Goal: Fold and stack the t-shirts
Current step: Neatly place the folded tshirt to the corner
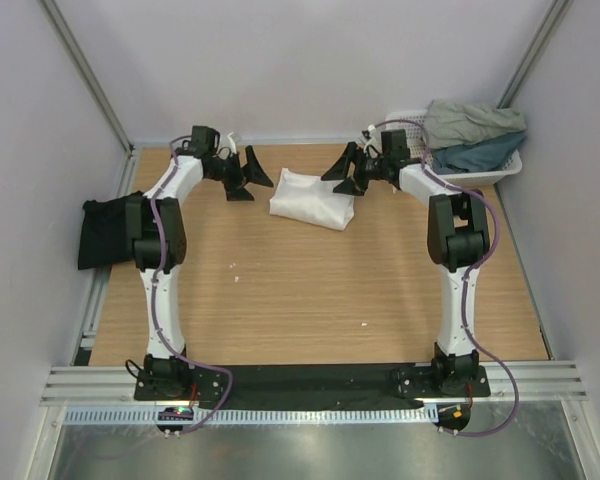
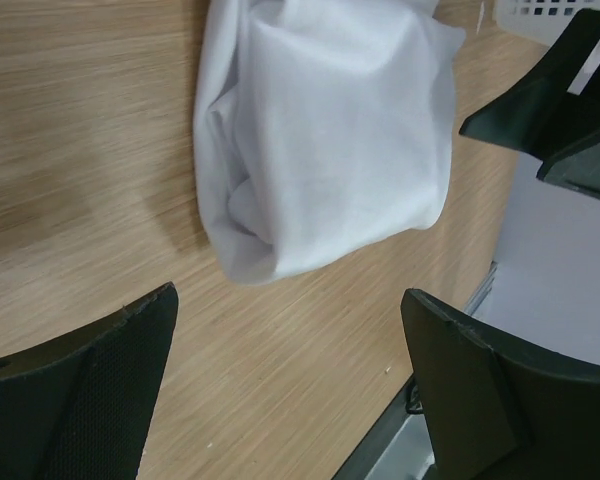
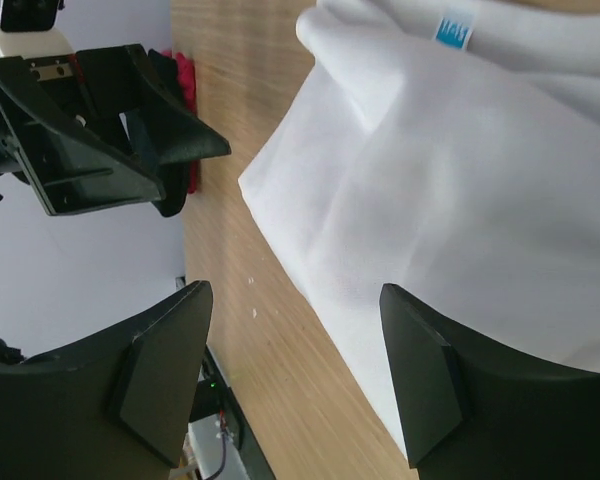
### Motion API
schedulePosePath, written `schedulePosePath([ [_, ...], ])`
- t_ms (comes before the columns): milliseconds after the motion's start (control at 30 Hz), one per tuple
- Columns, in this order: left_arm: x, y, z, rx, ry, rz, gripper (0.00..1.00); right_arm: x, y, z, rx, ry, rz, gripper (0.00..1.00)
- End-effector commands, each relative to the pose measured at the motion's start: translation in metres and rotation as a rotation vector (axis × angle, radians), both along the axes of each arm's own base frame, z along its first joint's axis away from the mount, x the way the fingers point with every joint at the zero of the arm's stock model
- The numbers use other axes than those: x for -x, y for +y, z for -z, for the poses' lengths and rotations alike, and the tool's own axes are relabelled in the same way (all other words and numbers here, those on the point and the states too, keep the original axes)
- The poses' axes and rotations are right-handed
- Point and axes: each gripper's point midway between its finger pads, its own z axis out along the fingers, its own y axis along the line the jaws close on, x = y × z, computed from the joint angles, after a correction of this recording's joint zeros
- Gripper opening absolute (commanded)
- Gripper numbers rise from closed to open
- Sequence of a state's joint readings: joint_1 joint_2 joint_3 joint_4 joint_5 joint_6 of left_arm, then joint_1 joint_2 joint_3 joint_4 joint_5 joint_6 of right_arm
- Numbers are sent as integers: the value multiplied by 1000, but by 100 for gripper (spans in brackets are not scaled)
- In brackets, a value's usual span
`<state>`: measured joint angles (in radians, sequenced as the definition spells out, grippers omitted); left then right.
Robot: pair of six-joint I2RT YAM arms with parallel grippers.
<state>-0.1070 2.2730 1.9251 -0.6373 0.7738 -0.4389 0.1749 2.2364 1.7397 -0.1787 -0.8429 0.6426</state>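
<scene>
A folded white t-shirt (image 1: 312, 200) lies on the wooden table near its far edge, between my two grippers. The left gripper (image 1: 250, 185) stands open just left of it, holding nothing; in the left wrist view the white t-shirt (image 2: 330, 140) lies beyond the open left gripper (image 2: 290, 300). My right gripper (image 1: 340, 180) is open at the shirt's right end. Seen from the right wrist, the right gripper (image 3: 295, 290) hangs over the edge of the white t-shirt (image 3: 460, 190), whose blue neck label (image 3: 454, 32) shows. A black t-shirt (image 1: 105, 232) lies at the table's left edge.
A white lattice basket (image 1: 510, 168) at the back right holds a grey-green t-shirt (image 1: 475, 122) on top of a teal one (image 1: 480, 155). Grey walls close in the table on three sides. The arm bases sit on a black strip (image 1: 310, 380) at the near edge.
</scene>
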Motion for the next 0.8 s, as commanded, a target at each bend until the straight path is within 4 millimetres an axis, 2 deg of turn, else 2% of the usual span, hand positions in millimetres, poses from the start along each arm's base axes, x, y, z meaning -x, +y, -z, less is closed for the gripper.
schedulePosePath([
  [0,3,-4,-4,88,36,16,93,9,27,-35,-92,-49,-71,74],
  [233,-7,-9,27,140,106,-1,93,23,55,-24,-91,-22,-123,74],
  [400,-11,-14,52,174,157,-13,93,33,57,-21,-85,-11,-138,74],
  [467,-11,-18,62,182,173,-9,93,37,57,-15,-81,5,-141,74],
  [600,-10,-35,71,203,195,11,93,42,55,10,-65,49,-139,74],
  [767,-3,-54,80,227,233,34,92,36,52,39,-36,74,-134,74],
])
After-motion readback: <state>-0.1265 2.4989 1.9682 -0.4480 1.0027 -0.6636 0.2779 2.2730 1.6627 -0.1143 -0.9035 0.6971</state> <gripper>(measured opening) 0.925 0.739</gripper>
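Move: The folded white t-shirt lies between my open hands. Its middle is about 13 cm right of my left hand, 3 cm back and some 6 cm below. From my right hand it is about 6 cm left, 3 cm back and 7 cm below. The laundry basket's middle is 28 cm right of my right hand and 8 cm ahead, and the black folded cloth is some 32 cm left of my left hand and 11 cm back. I close in on the t-shirt from both ends, fingers staying open. My left hand first drops about 5 cm, then slides about 4 cm right at that height around the shirt's left end, its fingers levelling slightly. My right hand sweeps some 5 cm left and over 4 cm back across the shirt's right part, then sinks 3 cm towards the cloth. ##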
